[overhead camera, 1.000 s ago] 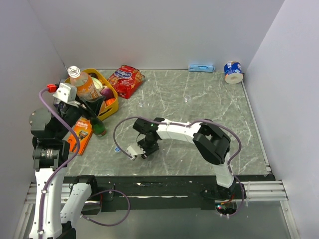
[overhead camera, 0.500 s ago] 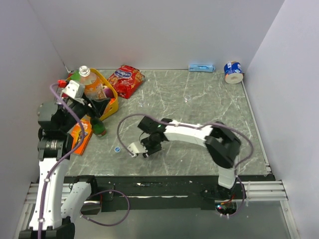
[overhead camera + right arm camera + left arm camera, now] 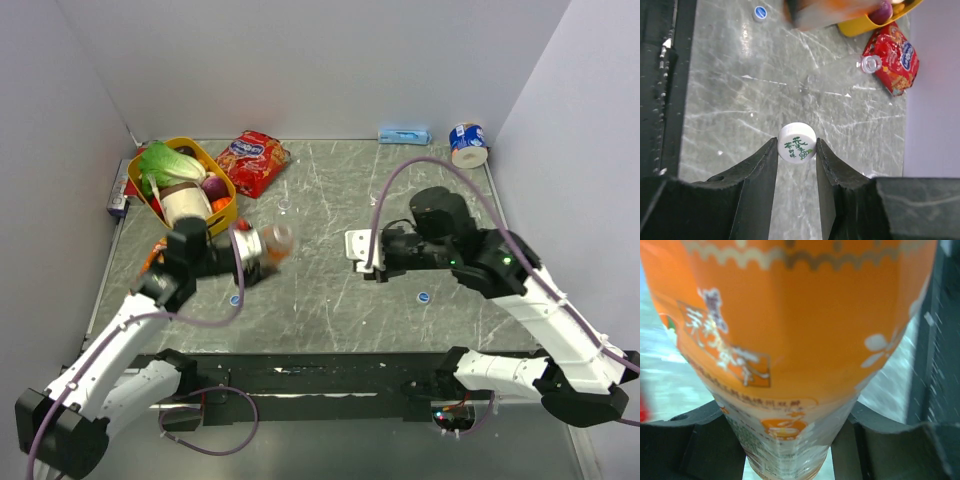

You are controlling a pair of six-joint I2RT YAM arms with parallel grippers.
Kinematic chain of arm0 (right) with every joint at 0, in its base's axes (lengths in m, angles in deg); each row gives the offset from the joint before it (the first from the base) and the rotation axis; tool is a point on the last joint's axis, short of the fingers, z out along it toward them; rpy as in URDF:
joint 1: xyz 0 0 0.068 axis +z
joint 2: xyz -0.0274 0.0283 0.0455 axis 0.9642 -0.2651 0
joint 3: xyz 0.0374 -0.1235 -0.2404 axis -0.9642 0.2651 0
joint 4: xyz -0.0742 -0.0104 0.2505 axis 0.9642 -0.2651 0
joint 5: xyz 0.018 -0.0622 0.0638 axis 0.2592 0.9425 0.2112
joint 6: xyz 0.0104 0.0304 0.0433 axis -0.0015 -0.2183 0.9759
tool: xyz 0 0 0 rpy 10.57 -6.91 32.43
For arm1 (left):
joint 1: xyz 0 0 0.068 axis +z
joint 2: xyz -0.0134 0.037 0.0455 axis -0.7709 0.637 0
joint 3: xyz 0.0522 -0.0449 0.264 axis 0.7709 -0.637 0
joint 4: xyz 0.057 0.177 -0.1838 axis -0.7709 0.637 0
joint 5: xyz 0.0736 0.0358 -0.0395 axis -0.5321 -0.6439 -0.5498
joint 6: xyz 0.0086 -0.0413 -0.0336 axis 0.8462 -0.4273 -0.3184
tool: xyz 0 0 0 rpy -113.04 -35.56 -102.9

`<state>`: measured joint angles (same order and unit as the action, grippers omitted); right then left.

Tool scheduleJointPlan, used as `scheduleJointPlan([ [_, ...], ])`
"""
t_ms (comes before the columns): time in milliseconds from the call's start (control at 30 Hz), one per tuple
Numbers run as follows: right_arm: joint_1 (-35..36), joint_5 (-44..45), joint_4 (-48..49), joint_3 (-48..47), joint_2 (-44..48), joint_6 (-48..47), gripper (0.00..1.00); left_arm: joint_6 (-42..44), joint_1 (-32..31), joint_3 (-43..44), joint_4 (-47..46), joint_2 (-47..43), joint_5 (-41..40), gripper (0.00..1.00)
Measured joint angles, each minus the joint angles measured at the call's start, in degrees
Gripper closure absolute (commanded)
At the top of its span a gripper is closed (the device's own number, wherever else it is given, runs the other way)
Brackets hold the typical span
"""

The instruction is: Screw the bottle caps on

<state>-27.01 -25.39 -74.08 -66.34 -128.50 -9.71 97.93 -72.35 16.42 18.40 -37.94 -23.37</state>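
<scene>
My left gripper (image 3: 243, 250) is shut on the orange-label bottle (image 3: 268, 246), which it holds roughly upright over the table, open neck up. The bottle's body (image 3: 790, 330) fills the left wrist view between the fingers. My right gripper (image 3: 796, 146) is shut on the whitish cap with green print (image 3: 796, 142), held above the table right of the bottle's mouth (image 3: 358, 250). Two blue caps lie on the table, one front left (image 3: 235, 299) and one front right (image 3: 424, 297). A clear bottle's open mouth (image 3: 869, 64) shows beside the red bag.
A yellow basket (image 3: 231, 212) of vegetables stands at the back left, with a red snack bag (image 3: 252, 160) beside it. A blue-and-white tape roll (image 3: 467, 143) and a blue packet (image 3: 404, 135) lie along the back wall. White walls close in three sides.
The left arm has swung the orange bottle from upright over the basket down to mid-table, still roughly upright. The right arm has lifted the whitish cap and pulled back to the right.
</scene>
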Motion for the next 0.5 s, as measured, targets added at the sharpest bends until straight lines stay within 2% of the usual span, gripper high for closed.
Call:
scheduleJointPlan([
  [100, 0.07, -0.2, -4.59, -5.49, -0.61, 1.4, 0.73, 3.26, -5.79, -10.71, -2.78, -3.93, -0.7, 0.99],
  [200, 1.11, -0.31, -7.82, -11.43, -4.31, 1.68, 0.72, 5.18, -11.65, -17.2, -5.62, -4.66, -2.32, 0.99],
  [300, 3.76, -0.39, -9.99, -14.45, -8.59, 0.09, 0.72, 5.01, -15.28, -18.25, -7.93, -2.62, -3.72, 0.99],
  [500, 7.3, -0.35, -15.39, -14.93, -14.51, -6.34, 0.7, 1.07, -17.09, -18.62, -16.37, -0.24, -6.54, 0.99],
])
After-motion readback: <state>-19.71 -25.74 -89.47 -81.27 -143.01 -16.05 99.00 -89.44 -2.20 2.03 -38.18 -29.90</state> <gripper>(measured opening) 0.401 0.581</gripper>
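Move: The right hand holds the white cap; the mouth of the orange bottle lies about 7 cm ahead, 13 cm left and some 5 cm above it. The clear bottle stands roughly 15 cm ahead, 13 cm left and 22 cm below, the right blue cap 4 cm ahead, 16 cm right and 32 cm below. From the left hand, which grips the orange bottle, the white cap is about 5 cm back, 18 cm right and 9 cm above. Both hands keep their grips as the bottle mouth and white cap are brought together, still without touching. The left hand swoops the bottle down about 10 cm, back and to the right, then eases up slightly while still going right. The right hand rises about 3 cm, then sinks and edges left, tipping its fingers some 15 degrees further down and turning counter-clockwise. ##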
